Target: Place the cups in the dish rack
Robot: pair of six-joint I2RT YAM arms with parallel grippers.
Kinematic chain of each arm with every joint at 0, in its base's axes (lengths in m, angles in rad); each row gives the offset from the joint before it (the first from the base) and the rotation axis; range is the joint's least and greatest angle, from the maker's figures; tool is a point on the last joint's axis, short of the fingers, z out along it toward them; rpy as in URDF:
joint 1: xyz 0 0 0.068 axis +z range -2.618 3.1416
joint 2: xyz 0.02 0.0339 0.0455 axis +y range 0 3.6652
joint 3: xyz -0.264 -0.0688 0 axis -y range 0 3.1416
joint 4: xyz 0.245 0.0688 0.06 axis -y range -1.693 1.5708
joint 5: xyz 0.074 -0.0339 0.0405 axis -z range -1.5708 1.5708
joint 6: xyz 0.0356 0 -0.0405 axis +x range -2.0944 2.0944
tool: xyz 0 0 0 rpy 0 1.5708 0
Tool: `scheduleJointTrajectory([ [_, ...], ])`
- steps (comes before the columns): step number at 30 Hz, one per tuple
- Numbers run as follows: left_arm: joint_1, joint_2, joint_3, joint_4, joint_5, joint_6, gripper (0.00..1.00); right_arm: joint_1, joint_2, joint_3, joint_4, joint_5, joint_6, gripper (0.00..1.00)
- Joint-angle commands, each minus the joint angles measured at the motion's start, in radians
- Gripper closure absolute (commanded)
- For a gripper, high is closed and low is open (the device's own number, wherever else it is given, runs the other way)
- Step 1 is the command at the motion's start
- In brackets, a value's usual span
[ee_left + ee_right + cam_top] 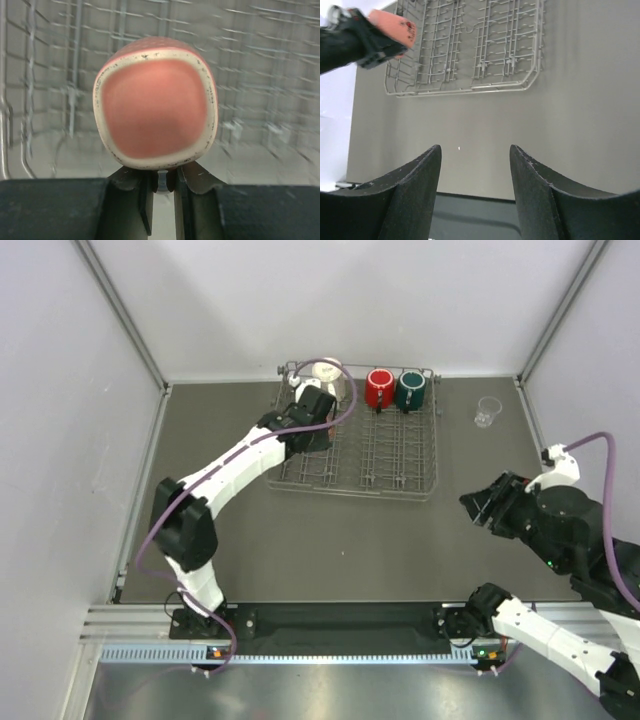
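The grey wire dish rack (405, 465) stands at the back middle of the table. In its far row sit the white speckled mug (333, 383), the red mug (379, 388) and the dark green mug (411, 390). My left gripper (312, 425) hovers over the rack's left half. In the left wrist view it (162, 172) is shut on the handle of the salmon-pink mug (155, 107), whose base faces the camera above the rack wires (260, 75). The clear glass (487, 412) stands on the table right of the rack. My right gripper (480, 505) is open and empty.
White walls with metal posts enclose the table on three sides. In the right wrist view the rack (470, 75) lies ahead with the left arm and pink mug (395, 27) at its far left. A metal rail (330, 635) runs along the near edge.
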Motion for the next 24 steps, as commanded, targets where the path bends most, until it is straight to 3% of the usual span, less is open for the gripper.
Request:
scheduleJointTrajectory([
  [1,0.024,0.071,0.030,0.172,-0.105,0.081,1.00,0.010,-0.020,0.090,-0.105,0.068,0.038,0.43],
  [6,0.039,0.185,0.065,0.262,-0.192,0.126,1.00,0.010,-0.022,0.158,-0.195,0.137,0.051,0.42],
  [16,0.105,0.392,0.217,0.342,-0.180,0.175,1.00,0.010,-0.025,0.221,-0.255,0.189,0.077,0.42],
  [24,0.143,0.553,0.424,0.319,-0.165,0.203,1.00,0.012,-0.080,0.204,-0.344,0.249,0.215,0.42],
])
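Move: Ahead of the left hand, which already holds the pink cup by its handle, the free spot at the rack's far left corner lies about 19 cm out, 3 cm left and 13 cm down. The white mug stands some 20 cm ahead and 3 cm right of the hand, about 13 cm lower; the red mug is 18 cm ahead and 17 cm right, much the same height. From the empty right hand that spot is roughly 43 cm ahead, 32 cm left and 26 cm below. Carrying the pink cup bottom-up by its handle, the left hand swoops forward and down towards the spot left of the white mug, then runs on forward almost level, some 15 cm out and 10 cm down in all. Its left side rolls up about 10 degrees while the fingers keep their hold. The empty right hand draws off about 6 cm to the right, rising slightly and turning clockwise, fingers still apart. ##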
